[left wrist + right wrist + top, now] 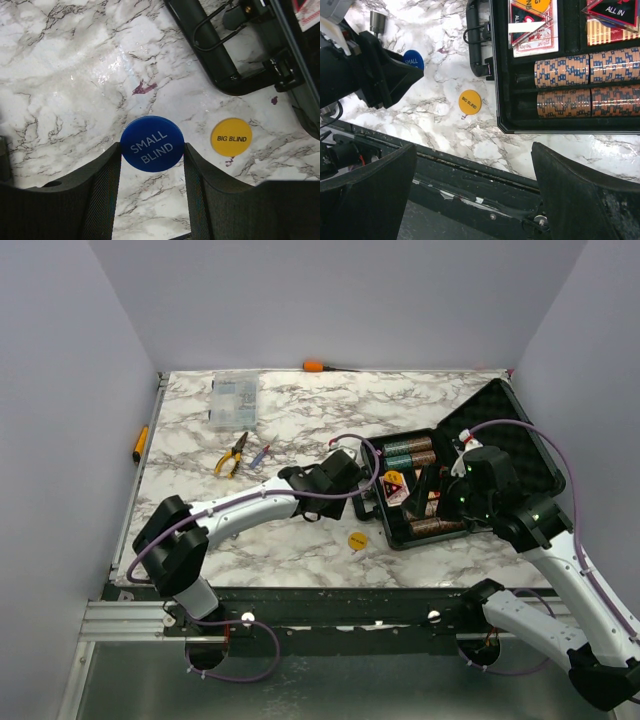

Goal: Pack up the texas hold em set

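The black case (392, 527) lies open at the right of the table, its lid (510, 435) tilted back. Inside are brown and teal chip rows (585, 70) and a card deck (532, 35). My left gripper (152, 152) is shut on the blue SMALL BLIND disc (152, 144), its two fingertips pressing the disc's edges, just left of the case handle (210, 45). The yellow BIG BLIND disc (231, 136) lies flat on the marble to its right. My right gripper (472, 190) hangs wide open above the case's near edge, holding nothing.
A clear plastic parts box (233, 400) sits at the back left, with yellow-handled pliers (232, 454) in front of it. An orange-handled screwdriver (320, 366) lies by the back wall. The table's black front rail (470, 172) runs below the right gripper.
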Tool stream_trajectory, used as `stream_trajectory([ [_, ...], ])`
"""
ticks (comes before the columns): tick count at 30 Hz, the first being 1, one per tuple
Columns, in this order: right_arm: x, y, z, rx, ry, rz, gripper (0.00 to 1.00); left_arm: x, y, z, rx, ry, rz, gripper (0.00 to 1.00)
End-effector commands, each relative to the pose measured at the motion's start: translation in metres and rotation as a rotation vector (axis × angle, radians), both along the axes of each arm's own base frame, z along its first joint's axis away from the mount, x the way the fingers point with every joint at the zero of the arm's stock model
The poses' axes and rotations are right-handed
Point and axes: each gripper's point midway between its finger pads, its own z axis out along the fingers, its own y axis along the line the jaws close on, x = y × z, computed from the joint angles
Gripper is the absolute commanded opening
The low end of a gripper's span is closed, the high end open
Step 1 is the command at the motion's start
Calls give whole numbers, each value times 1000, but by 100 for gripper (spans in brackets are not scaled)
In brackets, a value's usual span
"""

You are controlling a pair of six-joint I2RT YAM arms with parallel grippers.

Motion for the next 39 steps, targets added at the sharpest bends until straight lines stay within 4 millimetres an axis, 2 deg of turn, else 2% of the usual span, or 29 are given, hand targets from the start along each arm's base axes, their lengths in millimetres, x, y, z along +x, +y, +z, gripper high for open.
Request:
stream_trajectory([
  [1, -1, 8, 10, 48, -17, 17, 100, -3, -9, 31, -28, -68, -53, 40],
  [10, -6, 35, 41, 203, -102, 143, 99, -12, -30, 72, -102, -139, -155, 40],
  [17, -16, 49, 75, 340, -195, 218, 97, -25, -37, 104, -176, -178, -222, 40],
  [21, -22, 57, 86, 397, -216, 261, 93, -32, -39, 117, -210, -190, -256, 40],
  [28, -25, 71, 86, 451, -187, 328, 88, -46, -47, 140, -287, -216, -330, 40],
  [32, -17, 76, 81, 480, -160, 296, 84, -54, -53, 158, -338, -244, -372, 40],
  [35, -7, 75, 70, 462, -122, 239, 81, -59, -55, 170, -370, -263, -403, 40],
  [39, -5, 77, 64, 444, -92, 241, 79, -68, -58, 182, -410, -282, -453, 40],
])
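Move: The left fingers already pinch the small blind disc. The right gripper, open and empty, waits roughly 18 cm to the left hand's right, 6 cm back and 13 cm higher. From the left hand the big blind disc lies about 7 cm right and 3 back, the case handle 7 right and 6 ahead, both some 8 cm lower. From the right hand the small blind is about 18 cm left, 6 ahead, 13 below; the open case's chip tray is about 14 ahead, 19 below. Still pinching the small blind between its fingertips, the left hand lifts it some 15 cm while drawing back and easing right towards the right gripper, turning clockwise and tilting as it climbs. The right hand goes about 7 cm left to meet the disc, arching up and then dipping slightly, rolls its left side up some 25 degrees and narrows its fingers a little, with no touch yet. ##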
